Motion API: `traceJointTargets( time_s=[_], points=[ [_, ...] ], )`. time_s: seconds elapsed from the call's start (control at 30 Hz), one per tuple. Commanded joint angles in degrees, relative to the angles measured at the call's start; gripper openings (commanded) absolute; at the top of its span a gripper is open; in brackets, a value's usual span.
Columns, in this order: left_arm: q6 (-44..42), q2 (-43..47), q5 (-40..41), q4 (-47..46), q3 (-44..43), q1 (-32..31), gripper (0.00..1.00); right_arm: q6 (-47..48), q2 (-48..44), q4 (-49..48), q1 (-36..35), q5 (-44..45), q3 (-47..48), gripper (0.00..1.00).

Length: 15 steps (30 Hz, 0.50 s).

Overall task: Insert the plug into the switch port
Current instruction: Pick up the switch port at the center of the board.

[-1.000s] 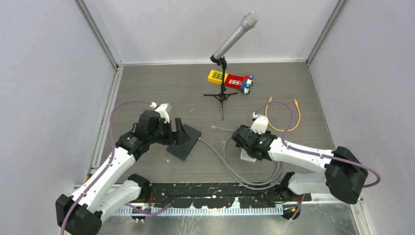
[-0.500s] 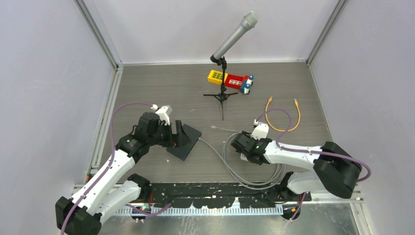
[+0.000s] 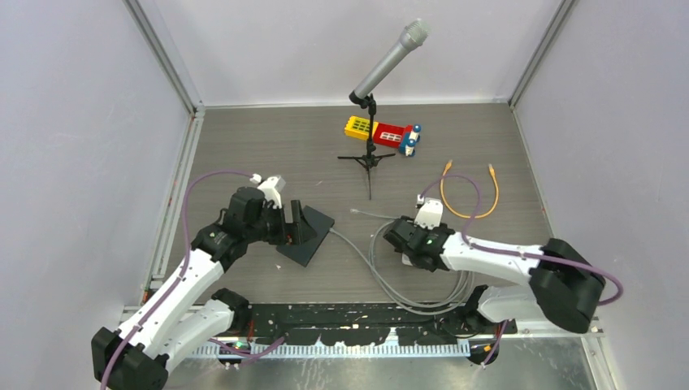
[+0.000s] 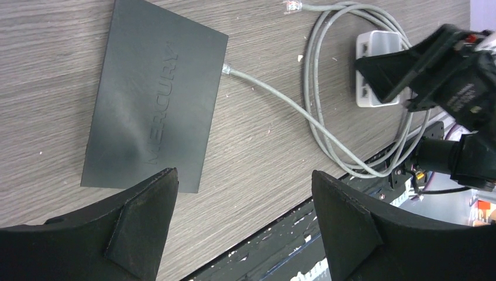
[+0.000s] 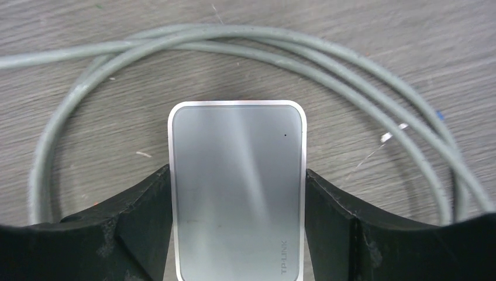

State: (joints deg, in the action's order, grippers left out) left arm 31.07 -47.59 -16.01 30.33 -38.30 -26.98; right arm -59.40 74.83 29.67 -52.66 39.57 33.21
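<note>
A white TP-LINK switch (image 5: 237, 146) lies flat on the table inside the loops of a grey cable (image 5: 327, 58). My right gripper (image 5: 237, 171) straddles it, and both fingers press on its long sides. The cable's free clear plug (image 4: 292, 6) rests on the wood, also visible from above as the plug (image 3: 356, 211), apart from both grippers. The cable's other end sits in a black Mercury box (image 4: 152, 99). My left gripper (image 4: 244, 174) hovers open above that box with nothing between its fingers. From the left wrist view the white switch (image 4: 374, 88) shows its ports.
A microphone on a tripod stand (image 3: 370, 154) stands at mid-back, with a toy block house (image 3: 386, 132) behind it. An orange patch cable (image 3: 467, 195) lies at the right. The black rail of the table's near edge (image 3: 366, 313) runs below the grey cable's loops (image 3: 382, 268).
My right gripper has settled lower over the white switch and its jaws have narrowed onto the switch's sides. The left arm has shifted only slightly and stays open.
</note>
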Motion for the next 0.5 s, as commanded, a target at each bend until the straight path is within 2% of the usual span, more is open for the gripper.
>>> traceJointTargets(
  time_s=[0.0,0.1,0.17,0.27,0.43,0.47],
  points=[
    [0.40,1.72,2.50,2.06,-3.33,0.00,0.86,13.17,-9.54,2.15,-0.16,3.37,6.04,0.23],
    [2.03,2.67,7.08,6.57,-6.90,0.00,0.86,32.27,-13.38,-0.83,-0.16,-3.51,10.43,0.22],
    [3.16,3.33,10.65,9.41,-9.39,0.00,0.87,46.50,-13.23,-1.88,-0.07,-15.11,13.31,0.22],
    [4.56,4.60,16.50,14.14,-13.36,0.00,0.87,61.04,-9.38,2.57,-0.07,-30.76,19.07,0.24],
    [6.66,8.41,25.44,21.80,-19.00,0.00,0.88,73.78,0.54,4.96,-0.11,-46.43,27.26,0.26],
    [6.84,9.34,26.37,22.51,-19.99,0.00,0.88,75.31,2.81,5.94,-0.15,-50.20,29.48,0.16]
  ],
)
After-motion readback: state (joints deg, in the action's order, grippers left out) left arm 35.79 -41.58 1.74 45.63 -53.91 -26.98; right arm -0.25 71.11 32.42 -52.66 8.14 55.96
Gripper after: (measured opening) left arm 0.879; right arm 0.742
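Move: The right gripper already grips the switch port, down at board level. From that hand the grey cable's loose plug lies about 15 cm left, 9 cm ahead and 2 cm lower; the black box is some 27 cm left and 3 cm ahead, at board height. From the open left hand, the switch port lies about 26 cm right, 1 cm ahead and 14 cm down, and the black box 5 cm straight ahead, 15 cm down. Keep the right fingers pinched on the switch port and raise it steeply about 12 cm off the board. Swing it some 11 cm left, over the near side of the loose plug, turning the wrist about 60 degrees counter-clockwise. Meanwhile draw the open left gripper up and left, away from the black box, turning slightly counter-clockwise. ##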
